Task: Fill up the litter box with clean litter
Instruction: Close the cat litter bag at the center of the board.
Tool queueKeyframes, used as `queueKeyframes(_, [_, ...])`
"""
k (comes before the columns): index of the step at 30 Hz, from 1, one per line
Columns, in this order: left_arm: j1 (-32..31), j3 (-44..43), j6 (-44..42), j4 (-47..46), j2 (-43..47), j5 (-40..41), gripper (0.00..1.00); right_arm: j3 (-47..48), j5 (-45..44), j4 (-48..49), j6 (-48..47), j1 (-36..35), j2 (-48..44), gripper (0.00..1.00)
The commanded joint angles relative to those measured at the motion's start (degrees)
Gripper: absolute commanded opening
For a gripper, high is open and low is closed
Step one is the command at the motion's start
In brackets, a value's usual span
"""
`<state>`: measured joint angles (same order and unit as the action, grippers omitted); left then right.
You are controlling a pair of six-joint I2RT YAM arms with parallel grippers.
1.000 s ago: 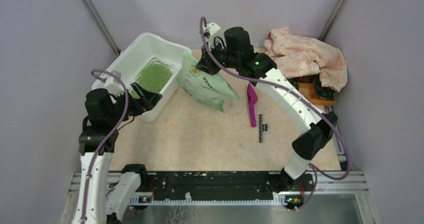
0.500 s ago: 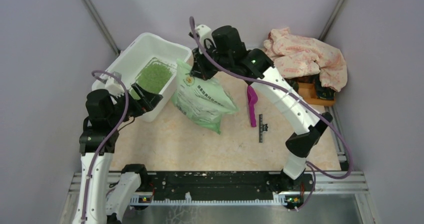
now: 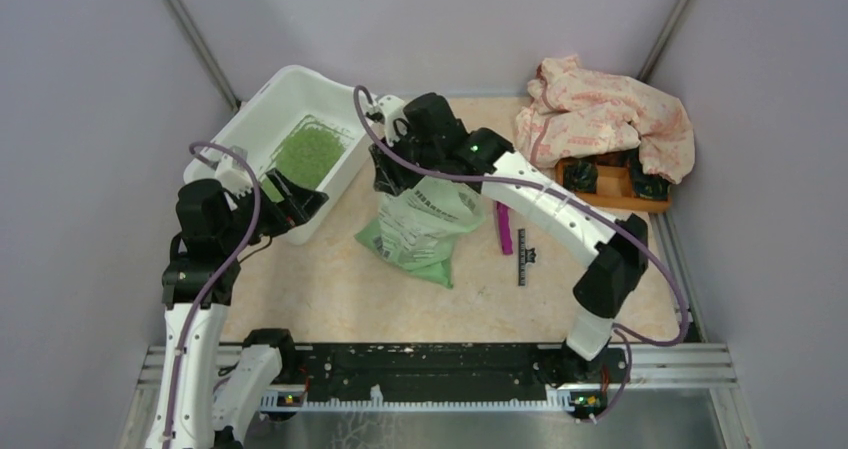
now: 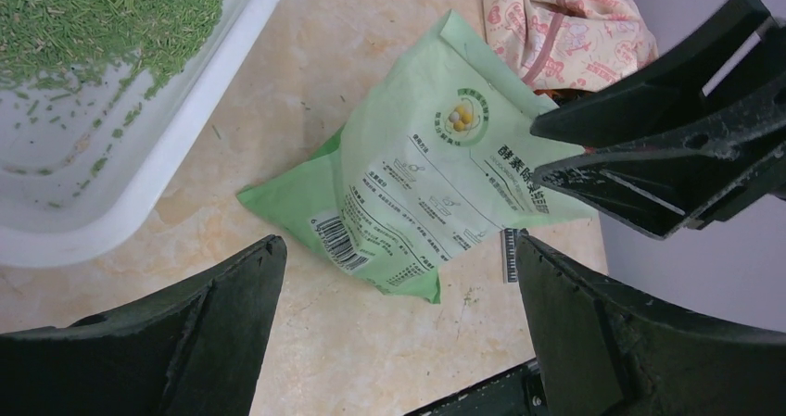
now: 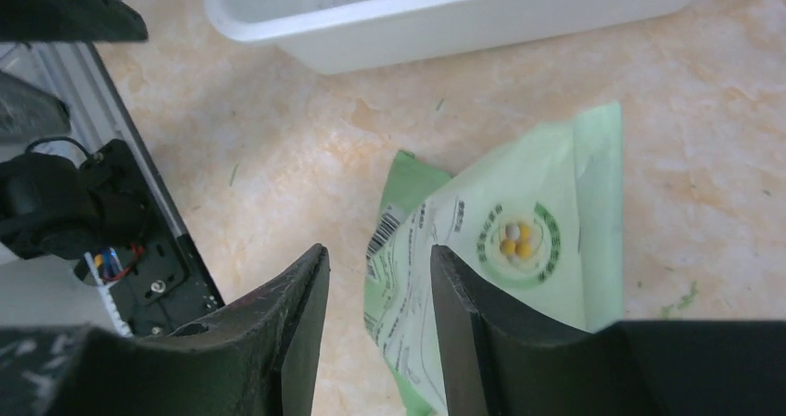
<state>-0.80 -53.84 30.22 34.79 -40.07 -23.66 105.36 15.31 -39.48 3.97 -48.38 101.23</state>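
Observation:
The white litter box point(image 3: 262, 109) stands at the back left, with a green patch of clean litter point(image 3: 308, 154) inside. The light green printed bag point(image 3: 420, 234) lies on the table just right of the box. My right gripper point(image 3: 385, 174) hovers over the bag's top end. In the right wrist view its jaws point(image 5: 378, 249) stand apart, and the bag point(image 5: 528, 249) lies below, with its edge in the gap. My left gripper point(image 3: 290, 199) is open by the box's near corner. In the left wrist view it point(image 4: 399, 243) is wide open over the table with nothing between its fingers.
A purple scoop point(image 3: 506, 231) and a black ruler strip point(image 3: 521, 259) lie right of the bag. A patterned cloth point(image 3: 610, 114) drapes over an orange wooden tray point(image 3: 610, 181) at the back right. The metal rail point(image 3: 430, 364) runs along the near edge.
My right gripper swung left and toward the near side, bringing the bag down from beside the box rim onto the table. Its jaws then opened and let go. The left arm barely moved.

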Motion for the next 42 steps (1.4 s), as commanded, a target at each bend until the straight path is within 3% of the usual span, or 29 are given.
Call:
queueKeyframes(1, [0.3,0.2,0.1,-2.0,0.0,-0.8,0.99,-12.6,-7.1,14.7,-1.8,-0.1,-16.0,0.46])
queueKeyframes(8, [0.2,1.7,0.6,-10.1,-4.9,-5.3,0.99,-40.3,-12.7,28.6,3.5,7.0,-40.1,0.47])
queueKeyframes(12, [0.0,2.7,1.9,-21.0,-12.1,-8.9,0.99,-52.7,-13.6,32.2,6.2,7.9,-50.9,0.48])
queueKeyframes(16, [-3.8,2.1,0.3,-28.3,-21.0,-8.4,0.99,-62.8,-13.7,32.9,7.3,7.9,-59.5,0.64])
queueKeyframes(19, [-7.6,0.2,-3.1,-31.0,-27.6,-8.0,0.99,-68.1,-13.3,32.9,7.3,7.9,-63.2,0.68])
queueKeyframes(24, [-9.8,-1.7,-7.6,-33.2,-35.1,-9.1,0.99,-73.6,-15.0,36.6,11.1,8.7,-65.9,0.74])
queueKeyframes(32, [-12.1,-4.2,-11.6,-39.8,-41.5,-15.9,0.99,-79.1,-9.0,49.9,14.6,12.4,-59.4,0.74])
queueKeyframes(38, [-13.5,-6.9,-12.6,-44.1,-46.8,-21.9,0.99,-86.9,6.3,65.4,24.6,25.2,-56.2,0.74])
queueKeyframes(42, [-13.7,-9.2,-14.9,-43.5,-49.9,-23.5,0.99,-88.6,10.6,70.2,25.1,26.4,-54.1,0.73])
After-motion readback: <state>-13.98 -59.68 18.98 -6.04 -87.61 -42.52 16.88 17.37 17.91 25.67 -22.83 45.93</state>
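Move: The open cat litter bag's far-left mouth corner lies from the left hand about 17 cm ahead, 15 cm to the right and 10 cm below. Its near-right mouth corner, the right hand's goal, is some 18 cm to the right of that hand, 3 cm back and 12 cm below. From the left hand the litter box's middle is roughly 22 cm ahead, 11 cm left and 22 cm below; from the right hand the purple scoop is about 11 cm ahead, 26 cm right and 26 cm below. The bag's two mouth corners are approached at once, one by each hand. The right hand leaves the far-left end, sweeps some 20 cm right, rising a little first, then sinks beside the near-right corner, turning clockwise while its half-open fingers spread wider. The left hand, wide open throughout, goes forward and right about 19 cm and down to the far-left corner, turning clockwise. ##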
